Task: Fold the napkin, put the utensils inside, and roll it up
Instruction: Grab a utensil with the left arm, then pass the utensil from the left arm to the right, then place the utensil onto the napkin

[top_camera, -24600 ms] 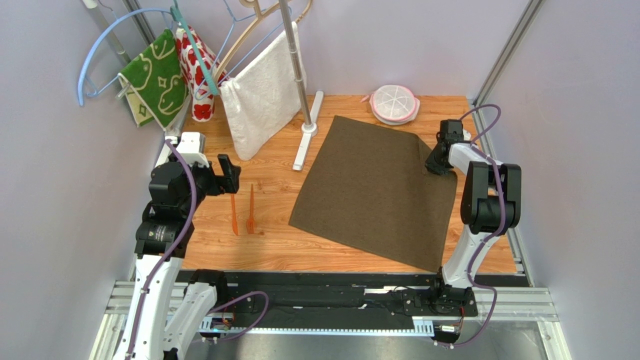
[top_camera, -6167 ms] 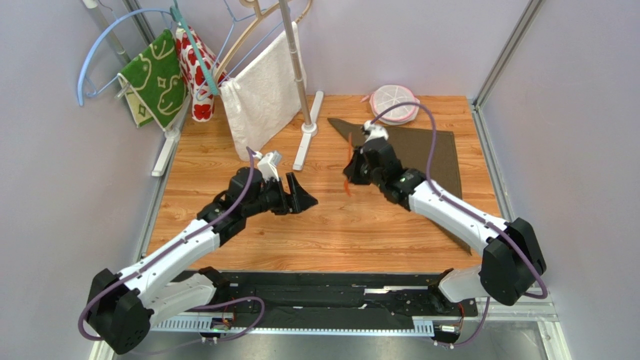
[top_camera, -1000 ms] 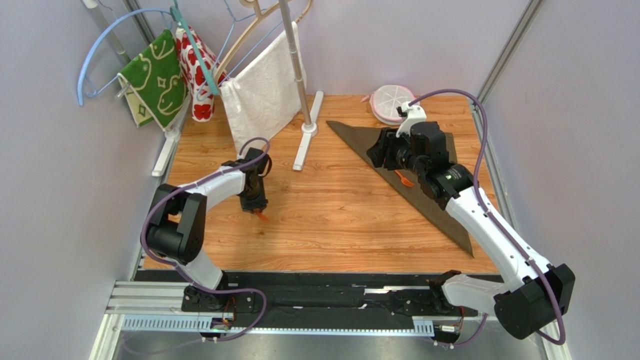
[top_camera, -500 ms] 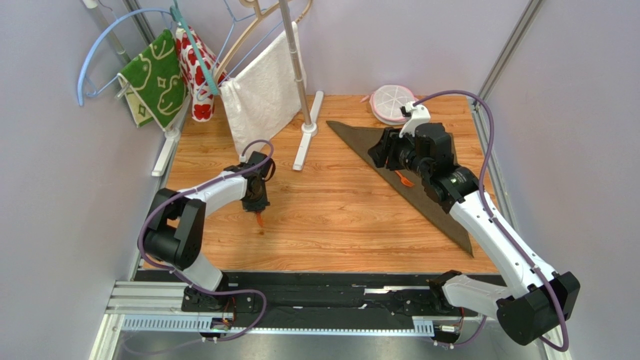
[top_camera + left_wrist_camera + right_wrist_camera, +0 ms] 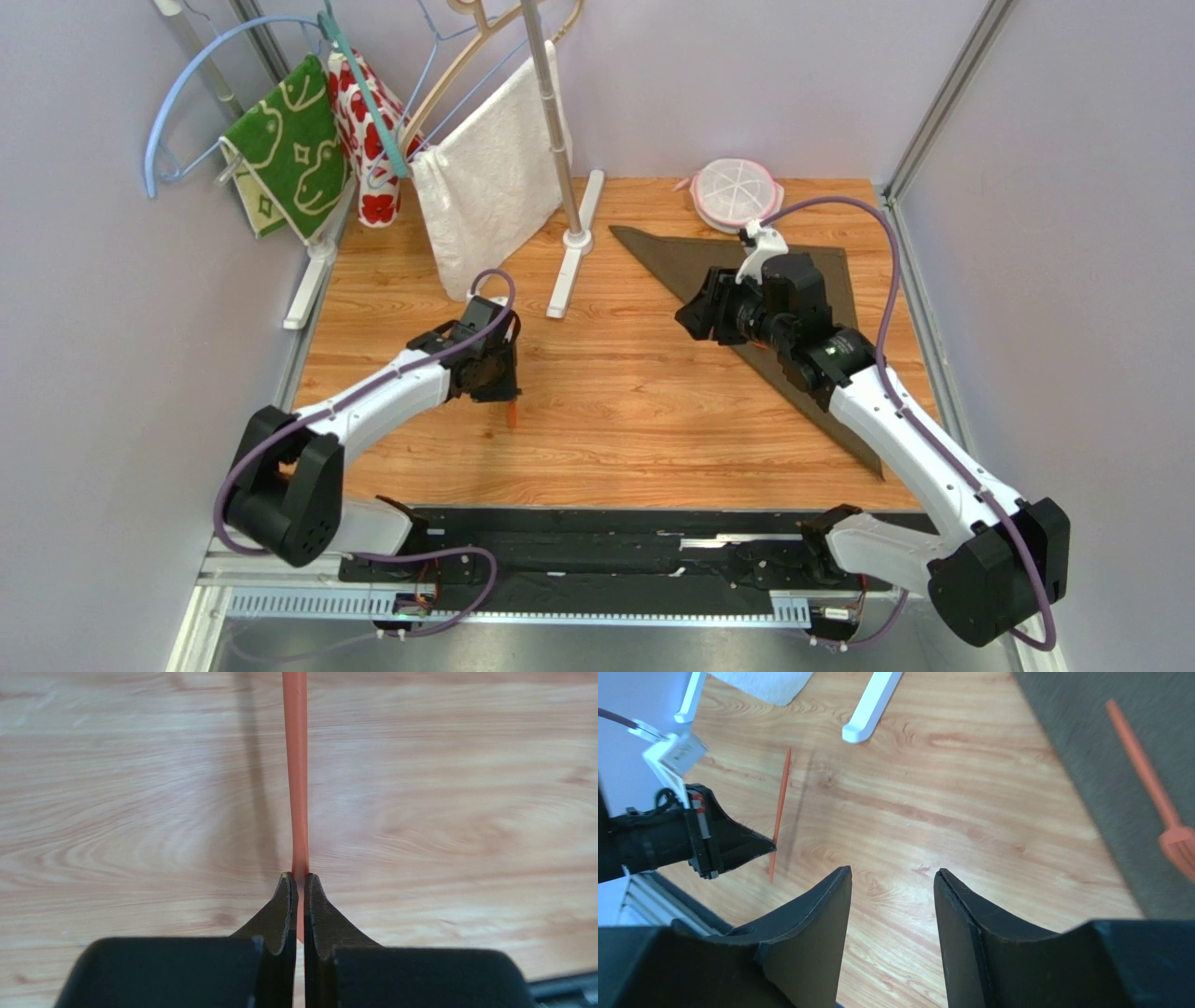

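Observation:
The dark brown napkin (image 5: pixel 839 275) lies folded into a triangle at the right of the table, also seen in the right wrist view (image 5: pixel 1088 721). One orange utensil (image 5: pixel 1143 766), a fork, rests on the napkin. My left gripper (image 5: pixel 299 879) is shut on the thin handle of the other orange utensil (image 5: pixel 295 777), which sticks out past the fingertips over the wood. From above, that left gripper (image 5: pixel 502 388) is left of centre with the utensil (image 5: pixel 514 412) at its tip. My right gripper (image 5: pixel 892 876) stands open over bare wood by the napkin's left edge.
A white towel (image 5: pixel 491 175) hangs on a rack whose white foot (image 5: pixel 575 245) stands at the back. A green cloth (image 5: pixel 288 147) and a red patterned cloth (image 5: pixel 368 140) hang at the back left. A pink-rimmed round container (image 5: pixel 737 193) sits behind the napkin.
My left gripper has closed on the orange utensil and carried it to the right and nearer. The right arm has drawn back a little from the napkin, its jaws now partly open.

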`<state>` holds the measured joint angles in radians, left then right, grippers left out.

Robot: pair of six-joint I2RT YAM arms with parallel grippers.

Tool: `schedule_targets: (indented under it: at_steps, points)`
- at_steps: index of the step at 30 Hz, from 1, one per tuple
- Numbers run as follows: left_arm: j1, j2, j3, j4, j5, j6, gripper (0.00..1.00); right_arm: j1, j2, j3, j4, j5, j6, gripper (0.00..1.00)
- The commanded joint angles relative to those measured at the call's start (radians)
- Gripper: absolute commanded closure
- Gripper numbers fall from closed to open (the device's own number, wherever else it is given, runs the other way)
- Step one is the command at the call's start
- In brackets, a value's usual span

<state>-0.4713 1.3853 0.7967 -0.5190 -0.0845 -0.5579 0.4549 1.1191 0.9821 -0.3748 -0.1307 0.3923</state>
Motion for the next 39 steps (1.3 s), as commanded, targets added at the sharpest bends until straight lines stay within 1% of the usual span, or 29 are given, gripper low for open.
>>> schedule_targets:
  at_steps: [1, 3, 5, 6, 8, 12, 20, 27, 30, 33, 34, 36, 37, 39]
  points:
    - [-0.05, -0.106, -0.013, 0.132, 0.17, 0.001, 1.0, 0.013, 0.036, -0.097, 0.204, -0.154, 0.193, 0.49]
    - [-0.072, -0.135, -0.019, 0.164, 0.207, -0.013, 1.0, 0.028, 0.076, -0.134, 0.299, -0.179, 0.278, 0.49]
    - [-0.105, -0.153, -0.025, 0.21, 0.242, -0.045, 1.0, 0.048, 0.099, -0.144, 0.347, -0.19, 0.344, 0.5]
    - [-0.115, -0.173, -0.036, 0.232, 0.252, -0.059, 1.0, 0.053, 0.11, -0.157, 0.406, -0.195, 0.359, 0.5]
    - [-0.142, -0.193, -0.053, 0.304, 0.275, -0.112, 1.0, 0.064, 0.142, -0.16, 0.456, -0.205, 0.391, 0.5]
    - [-0.187, -0.201, -0.056, 0.355, 0.279, -0.163, 1.0, 0.094, 0.203, -0.145, 0.51, -0.233, 0.433, 0.5]
    - [-0.243, -0.192, -0.053, 0.413, 0.298, -0.215, 1.0, 0.171, 0.298, -0.109, 0.536, -0.222, 0.433, 0.5]
    - [-0.265, -0.193, -0.059, 0.432, 0.305, -0.229, 1.0, 0.212, 0.315, -0.099, 0.534, -0.211, 0.413, 0.51]
    - [-0.276, -0.198, -0.056, 0.436, 0.305, -0.228, 1.0, 0.222, 0.324, -0.089, 0.525, -0.204, 0.405, 0.53]
    - [-0.283, -0.203, -0.053, 0.436, 0.301, -0.224, 1.0, 0.228, 0.343, -0.088, 0.524, -0.207, 0.405, 0.64]
    - [-0.285, -0.203, -0.054, 0.438, 0.302, -0.224, 1.0, 0.229, 0.346, -0.089, 0.525, -0.201, 0.407, 0.74]
    - [-0.286, -0.204, -0.054, 0.432, 0.305, -0.218, 1.0, 0.229, 0.343, -0.089, 0.522, -0.192, 0.405, 0.88]
    - [-0.286, -0.206, -0.053, 0.427, 0.307, -0.217, 0.99, 0.229, 0.335, -0.086, 0.513, -0.17, 0.399, 1.0]
    - [-0.286, -0.218, -0.045, 0.409, 0.305, -0.203, 0.85, 0.228, 0.328, -0.076, 0.469, -0.146, 0.366, 1.0]
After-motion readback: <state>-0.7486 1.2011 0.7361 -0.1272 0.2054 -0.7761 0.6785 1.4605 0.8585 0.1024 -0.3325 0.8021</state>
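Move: Out to the right of the left hand, which already holds the orange knife just off the table, the right gripper waits open about 29 cm to the right, 5 cm ahead and 17 cm higher; the stand foot lies some 25 cm ahead and 12 cm right. From the right hand, the knife's middle is roughly 29 cm left, 2 cm back and 17 cm below. The fork lies about 6 cm ahead, 9 cm right and 21 cm below, on the napkin, whose middle is 6 cm ahead and 16 cm right. Bringing the knife across to the right gripper, the left hand goes about 15 cm right and 10 cm up, easing slightly back and swinging its fingertips out to the right, still gripping near the blade end. The right hand comes some 14 cm left and 7 cm down to meet it, tips its fingers down, then shuts them on the knife's handle part, just forward of the left fingers. ##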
